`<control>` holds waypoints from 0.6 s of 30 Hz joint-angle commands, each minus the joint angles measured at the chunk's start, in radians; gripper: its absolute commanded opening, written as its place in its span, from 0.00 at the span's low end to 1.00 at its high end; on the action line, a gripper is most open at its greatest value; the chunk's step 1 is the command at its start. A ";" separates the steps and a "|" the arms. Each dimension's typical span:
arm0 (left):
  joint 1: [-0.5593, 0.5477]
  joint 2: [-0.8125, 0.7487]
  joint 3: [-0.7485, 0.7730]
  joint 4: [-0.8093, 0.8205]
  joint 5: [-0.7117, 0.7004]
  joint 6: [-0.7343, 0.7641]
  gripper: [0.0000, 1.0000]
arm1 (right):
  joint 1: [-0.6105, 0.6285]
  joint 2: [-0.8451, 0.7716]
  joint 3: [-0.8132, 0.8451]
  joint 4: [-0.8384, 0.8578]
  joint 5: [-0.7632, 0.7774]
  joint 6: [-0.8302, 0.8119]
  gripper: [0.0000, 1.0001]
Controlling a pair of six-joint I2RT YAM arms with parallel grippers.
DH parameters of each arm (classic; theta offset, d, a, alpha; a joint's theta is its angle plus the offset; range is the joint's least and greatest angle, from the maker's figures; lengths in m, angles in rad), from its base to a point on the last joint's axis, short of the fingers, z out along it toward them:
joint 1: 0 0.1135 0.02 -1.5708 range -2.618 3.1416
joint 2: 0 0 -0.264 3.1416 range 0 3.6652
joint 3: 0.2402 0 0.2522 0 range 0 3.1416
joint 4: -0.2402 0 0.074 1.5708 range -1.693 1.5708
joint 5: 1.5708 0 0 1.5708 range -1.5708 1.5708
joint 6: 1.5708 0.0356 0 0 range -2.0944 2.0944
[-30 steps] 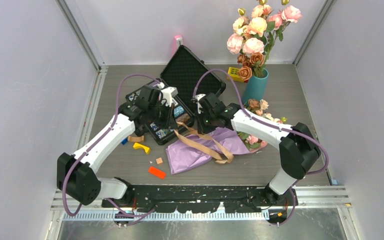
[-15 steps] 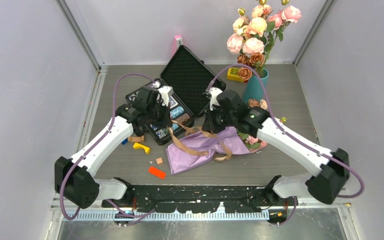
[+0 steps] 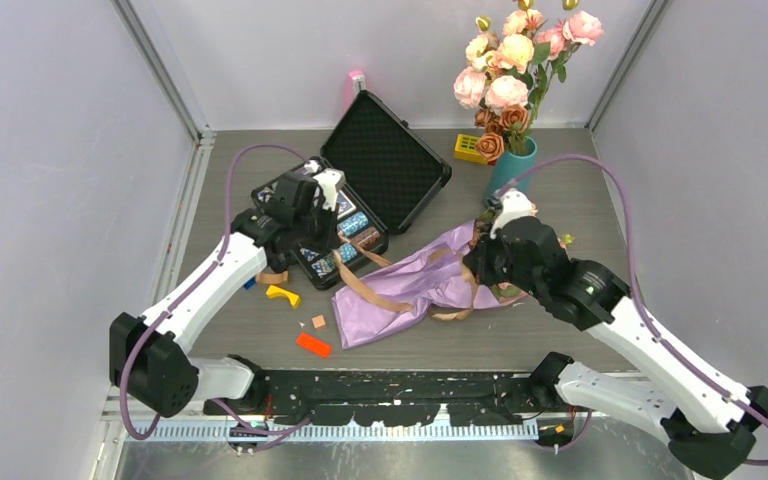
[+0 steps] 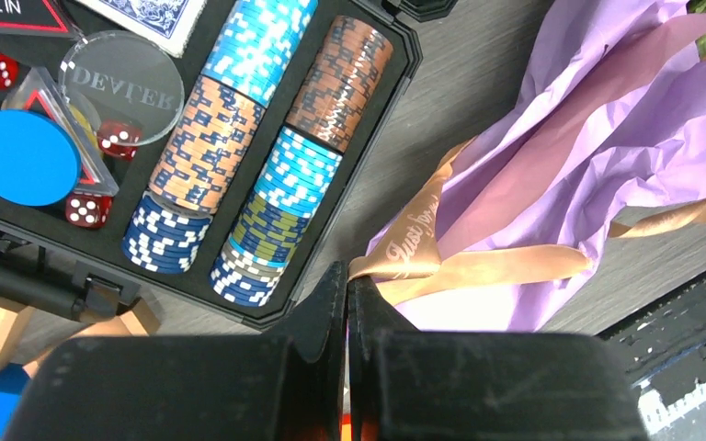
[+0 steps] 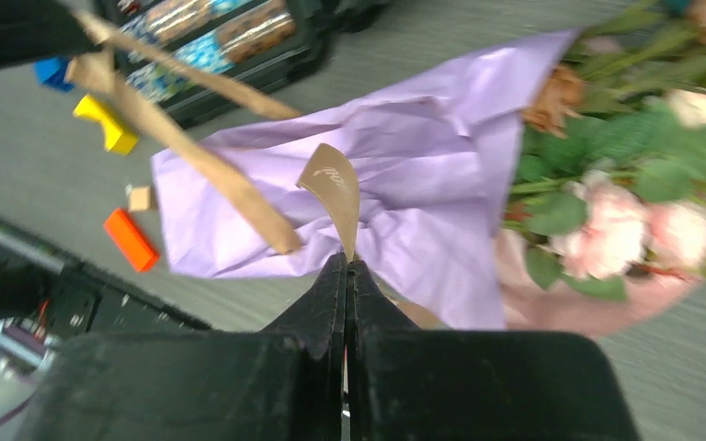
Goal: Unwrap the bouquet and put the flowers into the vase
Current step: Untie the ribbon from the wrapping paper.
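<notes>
The bouquet [image 3: 400, 295] lies mid-table, its crinkled lilac paper [image 5: 423, 184] loosened, with tan ribbon [image 3: 385, 300] looping across it. The flowers [image 5: 607, 230] show pink roses and green leaves at its right end; in the top view my right arm covers most of them. My left gripper [image 3: 336, 250] is shut on one ribbon end [image 4: 404, 257] beside the chip case. My right gripper [image 3: 474, 268] is shut on another ribbon strand [image 5: 335, 188] above the paper. The teal vase [image 3: 512, 170] stands at the back right, holding a bigger bunch of large roses [image 3: 508, 60].
An open black case [image 3: 385, 165] of poker chips [image 4: 239, 138] sits left of the bouquet. An orange block [image 3: 313, 345], a yellow block [image 3: 282, 294] and small wooden pieces lie at the front left. A yellow object [image 3: 468, 148] lies near the vase.
My right arm has swung right, from beside the case to the bouquet's flower end, drawing its ribbon strand along and uncovering the paper's upper edge. The left gripper has stayed nearly in place.
</notes>
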 commanded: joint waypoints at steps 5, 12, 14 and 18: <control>0.004 0.054 0.221 -0.063 -0.024 0.157 0.00 | 0.002 -0.144 -0.104 -0.127 0.381 0.180 0.00; -0.005 0.092 0.352 -0.115 -0.123 0.275 0.00 | 0.002 -0.242 -0.186 -0.228 0.567 0.360 0.00; -0.009 0.096 0.366 -0.115 -0.122 0.294 0.01 | 0.002 -0.279 -0.224 -0.235 0.607 0.404 0.00; -0.026 0.110 0.374 -0.118 -0.108 0.323 0.03 | 0.002 -0.363 -0.291 -0.246 0.649 0.485 0.00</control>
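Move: The purple wrapping paper, with the ribbon still across it, has its middle about 11 cm left of the right hand, 2 cm ahead and some 17 below; its flower heads lie roughly 10 cm ahead of that hand, 14 to its right and 14 below. From the left hand the wrapping is about 18 cm right, 5 back, 12 below. The chip case's tray is 12 cm ahead of the left hand, 5 left and 11 below, the yellow arch 14 left, 7 back, 15 below. The ribbon is drawn away at both ends, each still pinched in shut fingers. The right hand pulls its tail about 12 cm to the right, sinking some 5 cm towards the near side of the flowers and swinging roughly 35 degrees clockwise; the left lifts its part 8 cm up and 5 forward over the chip case, fingertips tilting up about 15 degrees. ##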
